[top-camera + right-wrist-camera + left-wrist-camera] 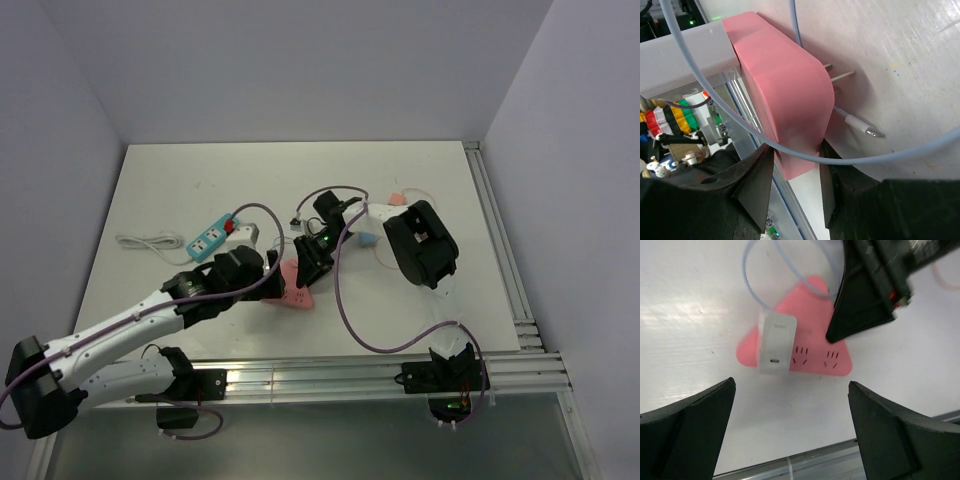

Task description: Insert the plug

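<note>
A pink triangular socket block (pixel 812 352) lies on the white table. A white plug (pixel 775 342) with a small port on its end sits in the block's left sockets, and a pale blue cable (pixel 752 287) loops away from it. My left gripper (pixel 792 385) is open just in front of the plug, with nothing between its fingers. My right gripper (pixel 796 150) is shut on a corner of the pink block (pixel 785 95), with the white plug (pixel 687 57) on the block's far face. In the top view both grippers (pixel 262 268) (pixel 307 262) meet at the block (pixel 298 293).
Two metal prongs (pixel 840 75) stick out of the block's table side, beside a loose cable connector (pixel 872 131). A blue power strip (pixel 208 240) with a white cord (pixel 145 242) lies to the left. Small pink (pixel 396 198) and blue (pixel 368 240) pieces lie behind. Aluminium rails (pixel 350 375) line the front edge.
</note>
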Available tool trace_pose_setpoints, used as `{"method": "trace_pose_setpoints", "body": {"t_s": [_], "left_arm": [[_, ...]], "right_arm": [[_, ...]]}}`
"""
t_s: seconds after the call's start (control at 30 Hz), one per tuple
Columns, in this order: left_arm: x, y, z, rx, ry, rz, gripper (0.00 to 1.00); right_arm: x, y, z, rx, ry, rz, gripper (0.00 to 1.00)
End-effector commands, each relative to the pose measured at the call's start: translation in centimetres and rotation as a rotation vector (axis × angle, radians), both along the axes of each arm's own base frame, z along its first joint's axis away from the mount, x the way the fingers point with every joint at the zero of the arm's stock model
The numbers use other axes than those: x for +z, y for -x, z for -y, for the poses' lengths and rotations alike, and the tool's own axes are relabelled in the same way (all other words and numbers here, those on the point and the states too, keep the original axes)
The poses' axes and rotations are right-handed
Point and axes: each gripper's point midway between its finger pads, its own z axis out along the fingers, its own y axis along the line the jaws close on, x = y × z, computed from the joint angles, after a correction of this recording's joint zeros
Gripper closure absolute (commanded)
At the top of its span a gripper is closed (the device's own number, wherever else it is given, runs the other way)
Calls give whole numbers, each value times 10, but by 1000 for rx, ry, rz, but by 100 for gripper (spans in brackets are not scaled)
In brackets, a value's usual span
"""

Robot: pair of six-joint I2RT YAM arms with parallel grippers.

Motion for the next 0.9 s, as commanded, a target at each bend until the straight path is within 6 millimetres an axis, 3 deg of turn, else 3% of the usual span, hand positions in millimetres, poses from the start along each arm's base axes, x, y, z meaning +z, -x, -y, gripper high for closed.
{"method": "trace_pose_setpoints", "body": {"t_s": [0.0,0.1,0.17,0.27,0.33,0.43,0.5,0.53,0.57,0.6,0.63,0.7,0.73,0.87], "left_arm": [[53,-13,-33,156,-25,123,1],[91,-17,-46,201,5,201,1],[113,-20,-43,193,60,256,1],[139,-19,-37,160,163,322,1],[143,-19,-34,142,185,339,1],[149,-19,-28,124,213,347,1],[149,-17,-21,96,229,337,1],[152,-17,-17,83,249,343,1],[151,-17,-15,75,254,340,1],[152,-14,-12,48,263,339,1],[152,-14,-9,31,274,349,0],[158,-11,-8,9,299,372,1],[160,-11,-8,7,310,385,0],[171,-9,-12,-9,336,442,0]], "right_arm": [[-19,-13,0,-20,62,113,100],[-12,-11,-14,-30,47,101,100],[-6,-13,-27,-30,39,140,100],[2,-18,-41,-35,68,200,71],[14,-24,-45,-61,62,251,52],[30,-29,-40,-89,75,297,40],[30,-30,-30,-111,110,316,39],[44,-33,-27,-131,100,350,37],[39,-31,-16,-153,136,358,1],[42,-31,-10,-171,146,373,0],[56,-33,-5,-192,135,411,0],[55,-27,12,-219,177,437,0],[68,-25,19,-239,171,464,0],[70,-24,58,-342,257,490,0]]}}
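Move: The pink power strip, already pinched by the right hand at its right side, has its middle about 5 cm left of that hand and 1 cm back. The white plug in the strip is some 10 cm left, 2 cm back; the blue block about 15 cm right, 10 cm farther out. From the open left hand, the plug is 4 cm ahead, straight in line and 6 below, the strip's middle 4 ahead, 5 right, and the teal power strip roughly 15 ahead, 12 left. The pink strip, still pinched in the right fingers, is slid about 4 cm to the left; the right hand then opens wide, lets go and backs off to the right and up, turning some 25–30 degrees with fingers tipping steeper down. The left hand, already open and clear of the plug, rises some 15 cm with a small drift left, its fingers tilting up. ##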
